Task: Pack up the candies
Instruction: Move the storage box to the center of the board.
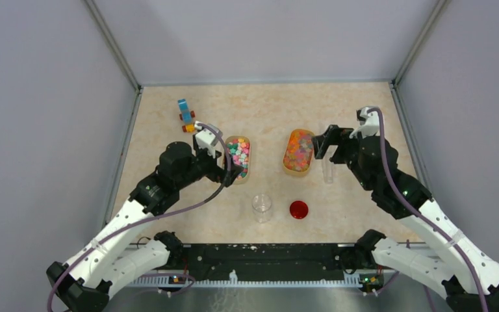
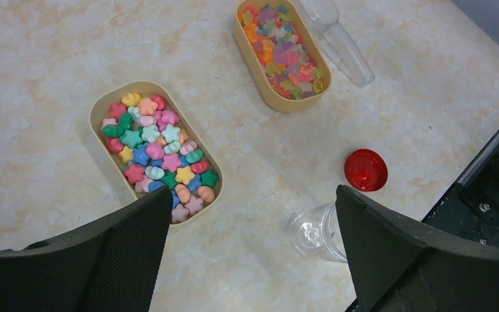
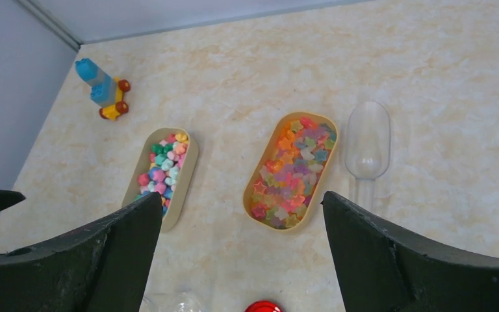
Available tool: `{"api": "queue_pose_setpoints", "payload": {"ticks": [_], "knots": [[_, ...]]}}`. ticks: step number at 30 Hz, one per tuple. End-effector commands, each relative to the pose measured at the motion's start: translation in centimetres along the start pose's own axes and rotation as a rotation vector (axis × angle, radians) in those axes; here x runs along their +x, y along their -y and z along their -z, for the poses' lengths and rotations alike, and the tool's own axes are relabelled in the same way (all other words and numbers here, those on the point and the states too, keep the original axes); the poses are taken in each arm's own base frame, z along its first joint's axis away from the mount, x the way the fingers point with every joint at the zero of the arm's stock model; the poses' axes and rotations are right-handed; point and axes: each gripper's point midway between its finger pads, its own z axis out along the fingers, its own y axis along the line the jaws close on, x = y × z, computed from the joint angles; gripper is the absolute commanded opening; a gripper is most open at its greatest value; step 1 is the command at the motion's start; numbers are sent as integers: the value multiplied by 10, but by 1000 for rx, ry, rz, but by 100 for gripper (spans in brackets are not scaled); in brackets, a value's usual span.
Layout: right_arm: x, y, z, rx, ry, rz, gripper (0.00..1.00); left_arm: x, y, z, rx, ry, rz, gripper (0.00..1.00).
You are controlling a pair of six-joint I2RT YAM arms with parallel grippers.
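The candies lie in two tan oval trays. Opaque star and shell candies (image 2: 156, 153) fill the left tray (image 1: 227, 162); smaller translucent candies (image 3: 292, 172) fill the right tray (image 1: 288, 170). A clear, empty jar (image 1: 262, 207) stands upright nearer the arms, with its round red lid (image 1: 298, 209) flat beside it. My left gripper (image 1: 229, 170) hovers open over the left tray's near end, nothing between its fingers. Open and empty too, my right gripper (image 1: 321, 146) hangs just right of the right tray, above a clear plastic scoop (image 3: 368, 140).
A blue-and-orange toy block vehicle (image 1: 186, 115) sits at the back left of the tabletop. Grey walls close in the left, right and far sides. The black base rail (image 1: 253, 260) runs along the near edge.
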Motion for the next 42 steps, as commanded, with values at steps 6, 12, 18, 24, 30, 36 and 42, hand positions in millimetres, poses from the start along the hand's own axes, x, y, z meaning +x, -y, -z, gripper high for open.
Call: {"api": "queue_pose_setpoints", "payload": {"ticks": [6, 12, 18, 24, 30, 36, 42], "knots": [[-9, 0, 3, 41, -22, -22, 92, -5, -2, 8, -14, 36, -30, 99], [3, -7, -3, -21, -62, 71, 92, -5, -13, 13, -77, 43, -39, 99], [11, -19, -10, -78, -97, 116, 91, -3, -26, 15, -152, 34, -31, 99], [28, -30, -33, -75, -206, 145, 81, -1, -45, 19, -267, 24, -19, 99], [53, -36, -67, -22, -324, 165, 72, -1, -48, 20, -283, 25, -19, 99], [75, -41, -96, 17, -388, 142, 62, -2, -48, 21, -285, 29, -16, 99], [99, -44, -128, 75, -457, 130, 48, -3, -48, 23, -286, 34, -14, 99]]}}
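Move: The storage box of translucent candies lies about 12 cm ahead of the right hand, 3 cm to its left and some 28 cm below. From that same hand, all near table height: the clear scoop is 12 cm ahead and 6 cm right, the box of opaque candies 11 cm ahead and 24 cm left, the red lid 7 cm back and 4 cm left. From the left hand the translucent-candy box is about 14 cm ahead, 20 cm right and 22 cm below. Towards the box of translucent candies, touching nothing yet, the right hand sinks a little, then sweeps down, left and forward (about 12, 8 and 6 cm), its fingers tipping some 25 degrees further down and closing to about half open. Meanwhile the left hand, wide open, shifts about 5 cm left and turns some 15 degrees counter-clockwise. ##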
